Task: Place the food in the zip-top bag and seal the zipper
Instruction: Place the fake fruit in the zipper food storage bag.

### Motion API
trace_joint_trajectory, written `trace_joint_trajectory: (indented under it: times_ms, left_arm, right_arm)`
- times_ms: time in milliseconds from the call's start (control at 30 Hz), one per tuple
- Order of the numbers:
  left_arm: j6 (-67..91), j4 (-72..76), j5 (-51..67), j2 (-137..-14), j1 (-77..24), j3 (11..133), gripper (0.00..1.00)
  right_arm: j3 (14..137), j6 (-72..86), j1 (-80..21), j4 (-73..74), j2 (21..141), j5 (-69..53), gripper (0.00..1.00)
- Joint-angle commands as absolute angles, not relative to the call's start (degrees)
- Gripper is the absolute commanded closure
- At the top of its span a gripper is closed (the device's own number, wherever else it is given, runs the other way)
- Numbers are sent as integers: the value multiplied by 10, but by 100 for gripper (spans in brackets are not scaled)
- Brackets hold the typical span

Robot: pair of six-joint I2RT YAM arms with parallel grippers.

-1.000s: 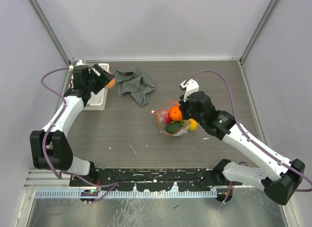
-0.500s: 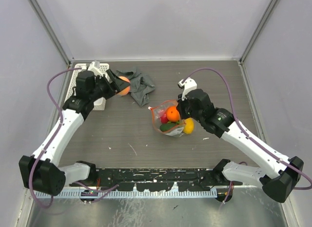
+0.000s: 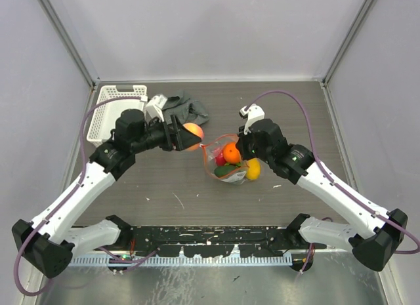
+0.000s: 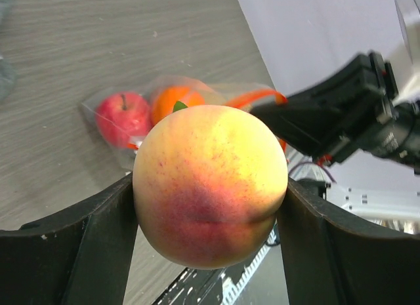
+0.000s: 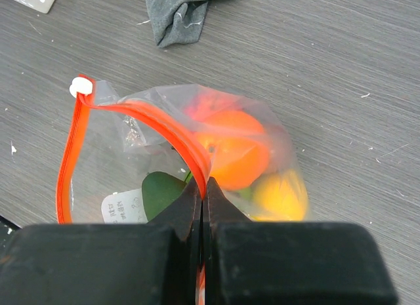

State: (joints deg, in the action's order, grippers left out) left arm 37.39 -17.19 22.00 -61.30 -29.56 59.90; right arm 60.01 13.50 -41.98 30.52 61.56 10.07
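Observation:
My left gripper point(image 3: 191, 136) is shut on a peach point(image 3: 193, 135) of orange, yellow and pink, held just left of the zip-top bag point(image 3: 228, 164). The left wrist view shows the peach point(image 4: 210, 183) wedged between both fingers. The clear bag lies mid-table with an orange point(image 3: 231, 151), a red apple point(image 3: 220, 160), a yellow fruit point(image 3: 252, 168) and a dark green piece point(image 3: 226, 170) inside. My right gripper point(image 5: 202, 189) is shut on the red-orange zipper point(image 5: 147, 118), lifting one side so the mouth gapes toward the left. A white slider point(image 5: 81, 87) sits at the strip's end.
A crumpled grey cloth point(image 3: 182, 108) lies at the back, just behind the left wrist. A white lattice basket point(image 3: 110, 115) stands at the far left. Grey walls close in the table on three sides.
The left arm has swung right from the basket, over the cloth, carrying the peach up to the bag's mouth. The right gripper has kept its hold on the zipper.

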Motion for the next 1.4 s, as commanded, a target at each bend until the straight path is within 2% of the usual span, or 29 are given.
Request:
trace_joint_trajectory:
  times_ms: [0, 367, 833, 1067, 1367]
  left_arm:
    - [352, -136, 230, -587, -342, 583, 51]
    - [331, -76, 162, -630, -464, 577, 53]
    - [301, -99, 87, -747, -508, 632, 53]
    - [285, -137, 21, -775, -516, 644, 46]
    - [280, -164, -16, -783, -529, 655, 28]
  right_arm:
    - [625, 148, -419, 282, 611, 91, 99]
    - [611, 161, -419, 281, 602, 83, 99]
    - [605, 164, -419, 276, 606, 71, 99]
    - [602, 163, -419, 275, 605, 63, 99]
    - [599, 163, -420, 268, 603, 63, 99]
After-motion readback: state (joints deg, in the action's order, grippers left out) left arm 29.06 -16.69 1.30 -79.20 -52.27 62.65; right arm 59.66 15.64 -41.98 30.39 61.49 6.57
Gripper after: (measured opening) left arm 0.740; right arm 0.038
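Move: The open mouth of the zipper bag is about 10 cm to the right of the left hand, which already holds the peach, and roughly 12 cm below and 1 cm back. The bag's slider end is some 5 cm ahead, 4 cm right. Inside the bag the orange lies about 6 cm ahead and 13 cm right, the avocado 1 cm back and 12 cm right, both some 20 cm below. From the right hand, pinching the rim, the mouth is about 6 cm left, 6 cm lower, 1 cm back. The peach, still gripped by the left hand, is carried right and back towards the bag, then down into its open mouth, easing forward again as it sinks; about 9 cm right and 10 cm down in all. The left wrist rolls some 20 degrees, its left side rising, and the fingers don't open. The right hand keeps its pinch on the rim, nearly still. ##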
